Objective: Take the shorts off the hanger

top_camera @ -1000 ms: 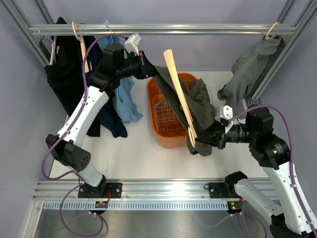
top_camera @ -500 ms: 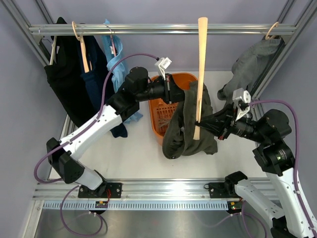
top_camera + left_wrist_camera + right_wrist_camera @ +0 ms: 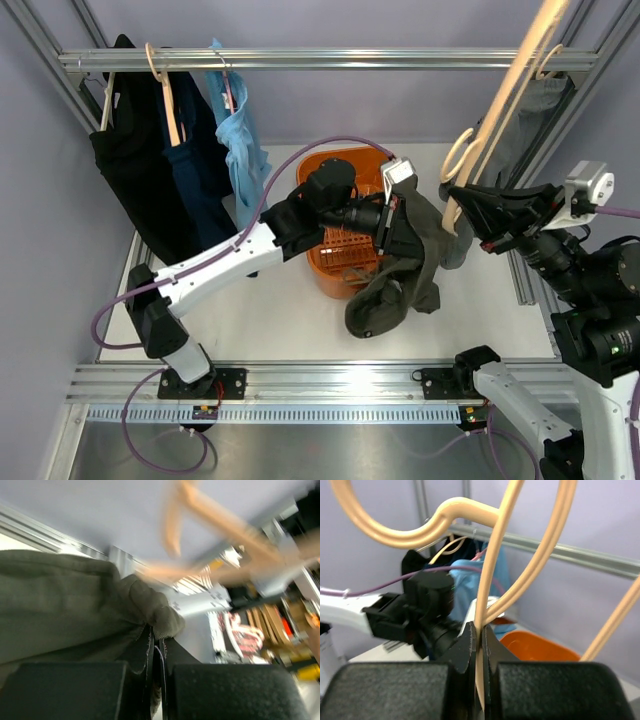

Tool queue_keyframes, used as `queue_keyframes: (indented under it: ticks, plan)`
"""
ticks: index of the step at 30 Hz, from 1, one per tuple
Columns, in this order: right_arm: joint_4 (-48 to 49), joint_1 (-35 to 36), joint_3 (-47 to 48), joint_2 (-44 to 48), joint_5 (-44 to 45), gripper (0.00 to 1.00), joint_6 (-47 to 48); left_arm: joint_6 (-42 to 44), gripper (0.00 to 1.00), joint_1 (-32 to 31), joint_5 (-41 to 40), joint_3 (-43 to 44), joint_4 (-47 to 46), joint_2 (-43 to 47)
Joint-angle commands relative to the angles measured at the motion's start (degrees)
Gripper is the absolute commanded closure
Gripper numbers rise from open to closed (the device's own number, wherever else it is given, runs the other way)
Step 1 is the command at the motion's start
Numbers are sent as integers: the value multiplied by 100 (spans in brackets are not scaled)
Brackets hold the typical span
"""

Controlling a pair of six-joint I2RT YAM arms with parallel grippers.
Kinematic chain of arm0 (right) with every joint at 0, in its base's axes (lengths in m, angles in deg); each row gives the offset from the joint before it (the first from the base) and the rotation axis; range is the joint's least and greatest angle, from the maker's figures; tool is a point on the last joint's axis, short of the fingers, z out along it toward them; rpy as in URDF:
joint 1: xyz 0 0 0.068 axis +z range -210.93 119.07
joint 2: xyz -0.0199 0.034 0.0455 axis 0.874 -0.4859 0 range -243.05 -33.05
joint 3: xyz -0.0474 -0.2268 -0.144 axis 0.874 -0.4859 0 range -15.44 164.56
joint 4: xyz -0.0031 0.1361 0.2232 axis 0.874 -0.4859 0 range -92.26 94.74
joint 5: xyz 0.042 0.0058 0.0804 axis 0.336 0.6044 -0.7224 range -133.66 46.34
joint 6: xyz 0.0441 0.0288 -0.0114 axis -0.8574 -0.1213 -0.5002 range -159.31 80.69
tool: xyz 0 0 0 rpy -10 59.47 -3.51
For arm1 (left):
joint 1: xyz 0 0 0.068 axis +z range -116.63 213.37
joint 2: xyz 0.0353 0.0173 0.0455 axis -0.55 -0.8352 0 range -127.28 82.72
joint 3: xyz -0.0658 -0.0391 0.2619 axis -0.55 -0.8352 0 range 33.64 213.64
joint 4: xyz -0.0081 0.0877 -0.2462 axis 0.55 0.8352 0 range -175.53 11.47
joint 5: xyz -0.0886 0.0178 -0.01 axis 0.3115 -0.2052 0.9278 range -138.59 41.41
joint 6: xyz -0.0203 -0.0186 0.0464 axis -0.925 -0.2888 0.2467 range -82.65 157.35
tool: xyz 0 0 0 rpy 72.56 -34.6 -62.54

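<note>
The dark olive shorts [image 3: 400, 270] hang crumpled beside the right side of the orange basket, pinched at their top edge by my shut left gripper [image 3: 398, 215]. In the left wrist view a fold of the shorts [image 3: 65, 605] sits between the left gripper [image 3: 159, 640] fingers. The pale wooden hanger [image 3: 520, 70] is bare and raised toward the upper right, apart from the shorts. My right gripper [image 3: 462, 200] is shut on its lower part near the hook. In the right wrist view the hanger [image 3: 492, 580] is clamped in the right gripper [image 3: 480, 630].
An orange basket [image 3: 325, 180] stands mid-table under the left wrist. A metal rail [image 3: 330, 60] crosses the back, carrying dark clothes [image 3: 140, 170] and a light blue garment [image 3: 240, 150] at left. A grey garment [image 3: 525, 130] hangs at right, close behind the hanger.
The right gripper has swung the hanger up and to the right, out of the shorts. The left gripper has moved right and toward the near side with the shorts, which now hang free.
</note>
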Motion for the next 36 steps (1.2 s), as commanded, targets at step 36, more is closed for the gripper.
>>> queue_keyframes:
  ticks: [36]
  plan:
    - [144,-754,-976,-669,-2258,100,-1642,3223,100,79,-1803,-116,1851,771]
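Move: The orange bin, the likely place for the shorts, has its middle about 20 cm ahead of my left hand, 4 cm to its left and 30 cm below. From my right hand, which holds the bare hanger high up, that bin lies some 20 cm ahead, 11 cm to the left and 45 cm below. The grey garment on the rail hangs about 18 cm ahead of my right hand, 10 cm to its right and 15 cm lower. Keeping the shorts pinched, my left hand draws back about 9 cm and lifts 5, then whips forward and down some 14 cm each way towards the bin, its fingers dipping about 20 degrees before a small rise. Meanwhile my right hand keeps hold of the hanger, goes forward and sinks roughly 9 cm, swings back left after a slight drift right, and tips down. ##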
